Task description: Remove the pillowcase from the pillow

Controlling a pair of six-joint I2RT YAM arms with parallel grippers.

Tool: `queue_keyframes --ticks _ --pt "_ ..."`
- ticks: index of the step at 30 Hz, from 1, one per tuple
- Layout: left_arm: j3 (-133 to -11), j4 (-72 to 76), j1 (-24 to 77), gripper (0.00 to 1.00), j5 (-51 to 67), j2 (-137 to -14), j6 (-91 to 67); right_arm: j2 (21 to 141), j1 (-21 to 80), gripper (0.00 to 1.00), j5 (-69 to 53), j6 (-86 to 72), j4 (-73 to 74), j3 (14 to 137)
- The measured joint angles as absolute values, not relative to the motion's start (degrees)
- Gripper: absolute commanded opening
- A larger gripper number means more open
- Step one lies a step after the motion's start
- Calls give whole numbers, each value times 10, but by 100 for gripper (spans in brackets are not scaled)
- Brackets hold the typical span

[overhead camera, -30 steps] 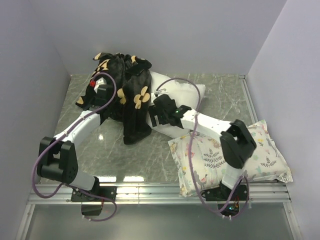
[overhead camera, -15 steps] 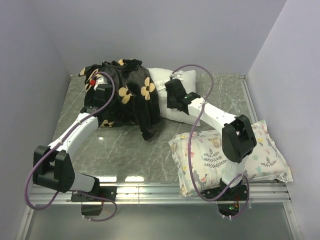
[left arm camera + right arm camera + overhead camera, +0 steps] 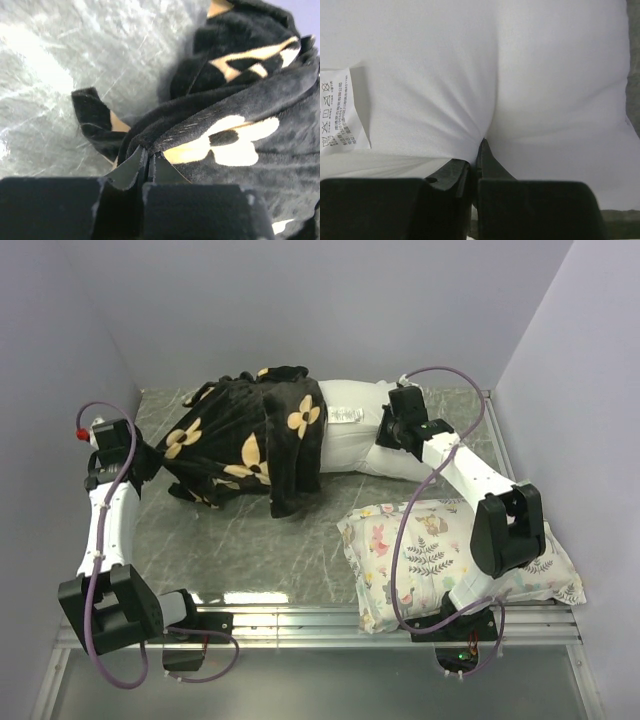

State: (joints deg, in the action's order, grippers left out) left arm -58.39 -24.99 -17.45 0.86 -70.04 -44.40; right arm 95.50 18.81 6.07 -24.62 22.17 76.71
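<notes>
The black pillowcase [image 3: 250, 440] with tan flowers lies stretched across the back of the table, still over the left part of the plain white pillow [image 3: 355, 435]. The pillow's right half sticks out bare, its small tag [image 3: 345, 416] showing. My left gripper [image 3: 150, 458] is shut on the pillowcase's left edge [image 3: 165, 135]. My right gripper [image 3: 385, 435] is shut on a pinch of the white pillow [image 3: 485, 100] near its right end, with the tag [image 3: 337, 112] to the left in the right wrist view.
A smaller white pillow with pastel floral print [image 3: 455, 550] lies at the front right beside the right arm. Grey walls close in the left, back and right. The marble tabletop [image 3: 260, 550] shows at the front centre.
The left gripper has pulled the pillowcase far to the left while the right gripper has drawn the pillow to the right. The case is now stretched out flat and more white pillow is bare.
</notes>
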Motion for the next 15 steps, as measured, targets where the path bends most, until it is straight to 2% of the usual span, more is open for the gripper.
queue_keyframes --ticks 7,10,11,12,14,15 --pt "-568 -255 -165 0 33 -693 -416 953 195 0 70 -239 229 768" --pt "-572 -260 -151 27 34 -680 -395 952 198 0 79 -234 236 769" --pt "-577 -264 -147 51 34 -676 -386 952 198 0 81 -233 237 769" --pt "-589 -272 -138 62 32 -674 -376 950 199 0 84 -231 237 769" --pt "-617 -279 -110 80 9 -673 -367 947 200 0 91 -227 241 769" --pt "-637 -282 -81 82 -9 -673 -361 945 201 0 96 -226 243 769"
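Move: The left hand has the stretched left end of the dark pillowcase in its shut fingers; the pillowcase's bulk is centred some 21 cm to its right, 6 cm ahead and about 5 cm lower, with the bare white part of the pillow about 48 cm right and 8 cm ahead. The right hand grips that pillow, whose visible middle is about 4 cm to its left, level with it; the care label is 9 cm left and 3 cm ahead. The left fingers let go of the pillowcase's pulled-out end, opening to about three quarters, after easing a little down and to the right. The hand then speeds up and to the right, ending about 5 cm right and 4 cm higher, over towards the pillowcase's bulk, turning some 10 degrees clockwise. The right hand stays practically in place and keeps its pinch on the pillow. ##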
